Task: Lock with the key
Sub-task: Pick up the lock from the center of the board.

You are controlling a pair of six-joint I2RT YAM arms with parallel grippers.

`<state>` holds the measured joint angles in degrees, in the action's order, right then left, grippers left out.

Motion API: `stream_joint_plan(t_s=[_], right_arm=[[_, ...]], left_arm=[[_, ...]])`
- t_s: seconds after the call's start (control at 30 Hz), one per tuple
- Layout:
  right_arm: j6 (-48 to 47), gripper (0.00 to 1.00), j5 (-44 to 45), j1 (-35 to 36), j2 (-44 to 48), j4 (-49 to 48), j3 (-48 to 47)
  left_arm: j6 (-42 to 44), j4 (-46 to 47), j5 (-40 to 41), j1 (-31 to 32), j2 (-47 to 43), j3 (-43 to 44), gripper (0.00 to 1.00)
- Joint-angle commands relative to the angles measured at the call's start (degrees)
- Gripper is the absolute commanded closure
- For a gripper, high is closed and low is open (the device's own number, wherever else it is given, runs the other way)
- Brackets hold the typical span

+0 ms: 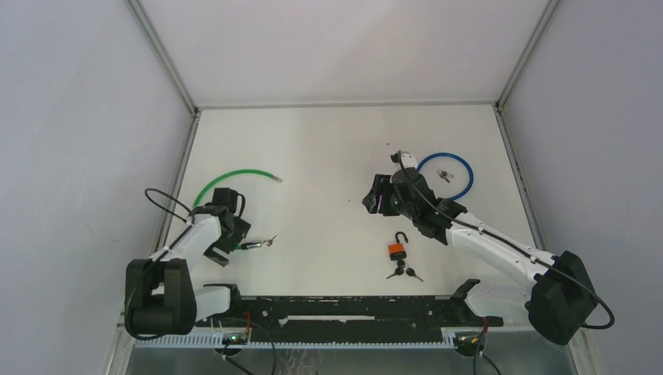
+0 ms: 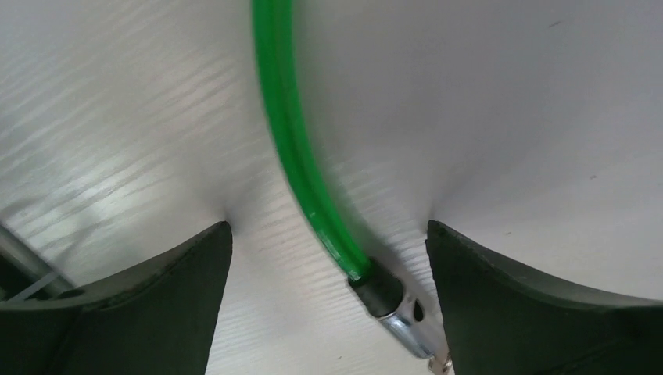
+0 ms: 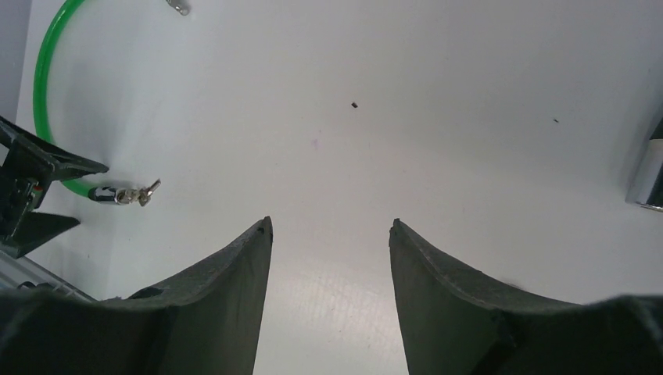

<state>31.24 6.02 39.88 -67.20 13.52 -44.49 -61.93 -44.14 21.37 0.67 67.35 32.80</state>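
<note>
An orange padlock lies on the white table with its shackle swung open. Black-headed keys lie just in front of it. My right gripper hovers just beyond the padlock, open, with only bare table between its fingers. My left gripper is low over the near end of a green cable lock. It is open, and the green cable with its black collar and metal tip lies between the fingers, touching neither.
A small key sits at the green cable's metal tip. A blue cable loop with keys inside lies at the back right. A chrome part shows at the right edge. Grey walls surround the table.
</note>
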Motion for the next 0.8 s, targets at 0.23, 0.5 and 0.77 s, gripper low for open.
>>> stream_joint_plan(t_s=[0.23,0.5,0.77], right_arm=[[0.1,0.36,1.8,-0.1,2.2,-0.2,2.2],[0.6,0.37,2.2,-0.7,5.1,0.3,2.9],[0.8,0.36,0.1,-1.1,6.1,-1.1,3.0]], left_arm=[[-5.3,5.3,-5.2,-0.4,6.5,-0.9,0.58],[2.3,9.8,-8.2,4.9,4.7,2.2,1.00],[4.4,4.8,-1.6,20.2,3.5,10.5,1.00]])
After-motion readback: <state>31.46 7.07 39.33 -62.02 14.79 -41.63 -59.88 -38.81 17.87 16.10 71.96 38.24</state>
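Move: The green cable lock's tube, just where it meets the barrel, lies almost between the open left fingers, some 1 cm ahead and 1 cm below. The barrel's middle is about 4 cm to that hand's right and 1 cm ahead, with its keys about 9 cm right and 2 ahead; the cable's free end is roughly 17 cm ahead and 11 right. From the right hand, the tube is about 35 cm left, 8 back and 13 below. Left fingers pinch the green tube by its barrel, then draw it about 7 cm right and 4 forward. ##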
